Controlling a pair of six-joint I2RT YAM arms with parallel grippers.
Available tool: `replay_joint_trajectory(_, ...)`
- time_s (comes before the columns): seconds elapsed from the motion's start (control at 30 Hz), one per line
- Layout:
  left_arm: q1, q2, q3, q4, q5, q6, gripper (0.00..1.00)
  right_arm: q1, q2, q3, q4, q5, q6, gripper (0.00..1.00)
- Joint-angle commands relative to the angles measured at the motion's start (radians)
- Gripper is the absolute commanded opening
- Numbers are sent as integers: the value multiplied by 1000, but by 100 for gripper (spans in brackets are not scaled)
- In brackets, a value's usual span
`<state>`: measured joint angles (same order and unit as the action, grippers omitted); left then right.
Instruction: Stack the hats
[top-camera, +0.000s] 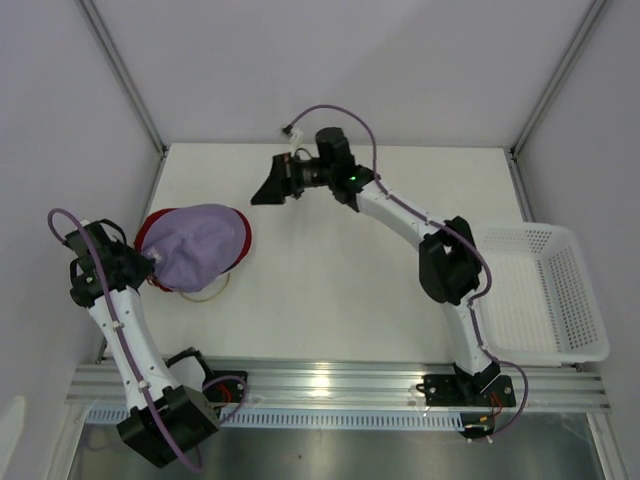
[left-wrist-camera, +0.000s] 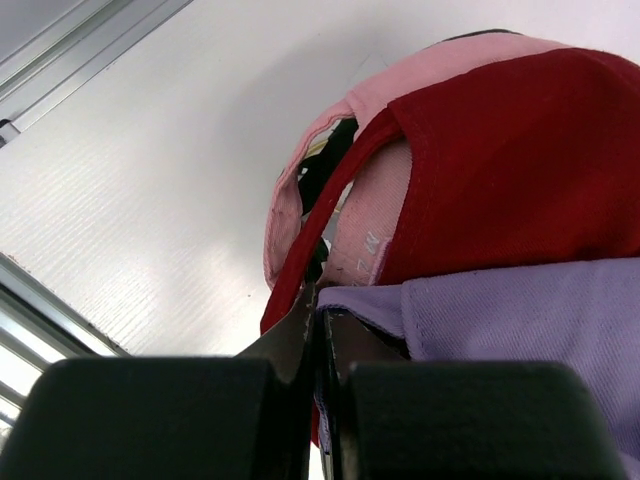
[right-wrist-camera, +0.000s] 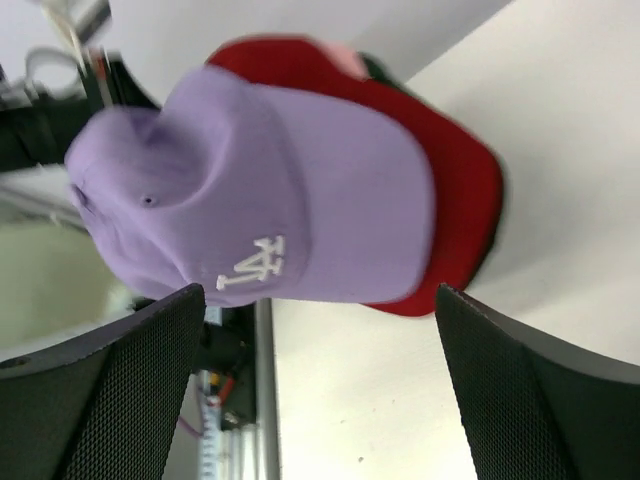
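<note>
The hats sit in one pile at the table's left side, with the lavender hat (top-camera: 195, 245) on top and its white logo toward my right wrist camera. Under it show the red hat (left-wrist-camera: 520, 170), the pink hat (left-wrist-camera: 440, 65) and a sliver of a dark hat (left-wrist-camera: 335, 150). My left gripper (top-camera: 143, 262) is at the pile's left end, shut on the lavender hat's (left-wrist-camera: 520, 320) back edge, with the fabric pinched between its fingers. My right gripper (top-camera: 270, 188) hangs open over the table's far middle, apart from the pile and facing the lavender hat (right-wrist-camera: 280, 190) and the red hat's (right-wrist-camera: 460, 220) brim.
A gold wire stand (top-camera: 212, 292) peeks out under the pile's near edge. A white mesh basket (top-camera: 545, 290) stands at the table's right side. Grey walls close in the left, back and right. The arms' mounting rail runs along the near edge.
</note>
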<state>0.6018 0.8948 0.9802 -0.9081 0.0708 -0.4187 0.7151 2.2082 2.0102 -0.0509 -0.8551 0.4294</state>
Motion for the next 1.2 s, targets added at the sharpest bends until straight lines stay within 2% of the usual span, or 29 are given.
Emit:
replay_joint_trajectory(0.0,21,10,-21,-12,-51,8,4,-95,-139,-128,328,-26,307,99)
replay_joint_trajectory(0.17,21,24,-31,-17,-66,-2,4,-69,-107,-200,333,36,282,100)
replay_joint_trajectory(0.47,21,33,-14,-15,-65,1,4,-29,85,-58,405,5,350,97)
replay_joint_trajectory(0.87,21,59,9,-12,-49,9,4,29,294,157,368,-25,368,82)
replay_joint_trajectory(1.17,21,64,9,-9,-48,14,4,40,272,167,402,-36,378,72)
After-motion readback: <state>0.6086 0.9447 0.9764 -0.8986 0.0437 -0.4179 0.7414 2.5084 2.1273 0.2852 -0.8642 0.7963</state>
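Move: The purple hat, draped over the stack, has its middle about 15 cm to the right hand's left, some 7 cm back and 9 cm below. The red hat lies directly under it, roughly 12 cm below that hand and otherwise in the same place; the wire stand is about 16 cm left, 6 cm back and 17 cm down. From the left hand, the purple hat's middle is some 12 cm right, 5 cm ahead and slightly lower. The left hand keeps its pinch on the purple hat's rear edge, staying put but for sinking about 1 cm. The right hand, open and empty, first swings forward and right, away from the stack, then turns back left by about 11 cm and down some 8 cm to the brims' far right edge, rolling 15 degrees and closing partway; contact there can't be made out. ##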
